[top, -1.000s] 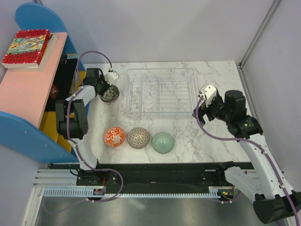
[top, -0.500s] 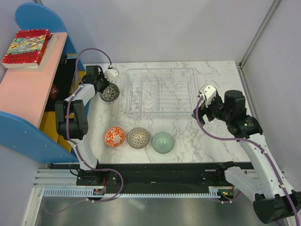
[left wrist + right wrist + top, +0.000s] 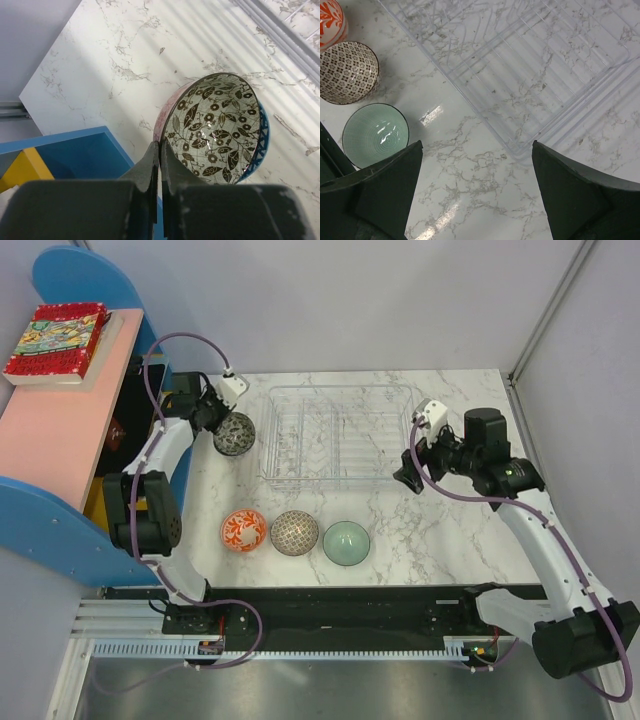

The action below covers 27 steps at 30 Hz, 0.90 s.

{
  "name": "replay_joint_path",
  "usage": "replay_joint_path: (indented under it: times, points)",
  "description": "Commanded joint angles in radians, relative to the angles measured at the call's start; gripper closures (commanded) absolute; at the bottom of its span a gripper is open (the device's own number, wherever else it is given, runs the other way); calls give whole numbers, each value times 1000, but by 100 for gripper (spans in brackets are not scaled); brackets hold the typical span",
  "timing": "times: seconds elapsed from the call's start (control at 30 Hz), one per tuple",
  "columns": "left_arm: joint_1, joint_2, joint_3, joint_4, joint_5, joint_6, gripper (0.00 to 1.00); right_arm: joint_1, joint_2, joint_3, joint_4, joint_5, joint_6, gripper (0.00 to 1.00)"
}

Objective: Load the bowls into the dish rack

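Observation:
My left gripper [image 3: 215,418] [image 3: 160,145] is shut on the near rim of a bowl [image 3: 233,433] [image 3: 217,130] with a dark leaf pattern inside and pinkish outside. That bowl hangs tilted just left of the dish rack. A blue edge shows behind its right side. The clear dish rack [image 3: 340,390] [image 3: 520,65] holds nothing. In front of it stand the orange-red floral bowl [image 3: 244,530] [image 3: 330,20], the beige lattice bowl [image 3: 294,533] [image 3: 347,72] and the mint-green bowl [image 3: 346,542] [image 3: 375,135]. My right gripper [image 3: 408,475] [image 3: 475,145] hangs open by the rack's near right corner.
A blue and pink shelf [image 3: 60,440] [image 3: 65,155] stands against the table's left side, close to my left arm, with a book [image 3: 55,340] on top. Grey walls close the back and right. The table's far left corner [image 3: 22,92] shows in the left wrist view.
My left gripper has closed on the patterned bowl's rim and tipped it up, drawing slightly back. My right arm has swung left toward the rack's right corner, still open.

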Motion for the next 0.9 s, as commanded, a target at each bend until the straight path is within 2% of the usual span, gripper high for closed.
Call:
replay_joint_path:
  times: [0.0,0.4,0.87]
  points:
    - [-2,-92,9,-6,67,-56,98,4,50,121,54,-50,80,2]
    - [6,-58,37,-9,48,-84,98,4,82,141,113,-90,146,2]
    - [-5,-161,156,-89,137,-150,98,4,171,184,219,-151,279,2]
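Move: The left hand already holds the floral bowl by its left rim, just above the blue bowl, which sits about 3 cm to the hand's right and 11 cm below. The rack's middle lies some 30 cm to its right, 2 cm farther out and 11 cm lower. From the empty right hand, the floral bowl is about 42 cm left, 19 cm ahead and 11 cm lower; the rack's middle is 18 cm left, 23 cm ahead and 20 cm down. Keeping the floral bowl's rim pinched between its shut fingers, the left hand lifts it away from the blue bowl by about 5 cm in all, rising a little, pausing, then climbing faster at the end with a slight drift right towards the rack. The right hand, fingers still wide open and touching nothing, goes up, forward and left towards the rack and the held bowl, some 6 cm altogether, its left side rolling up about 10 degrees. ##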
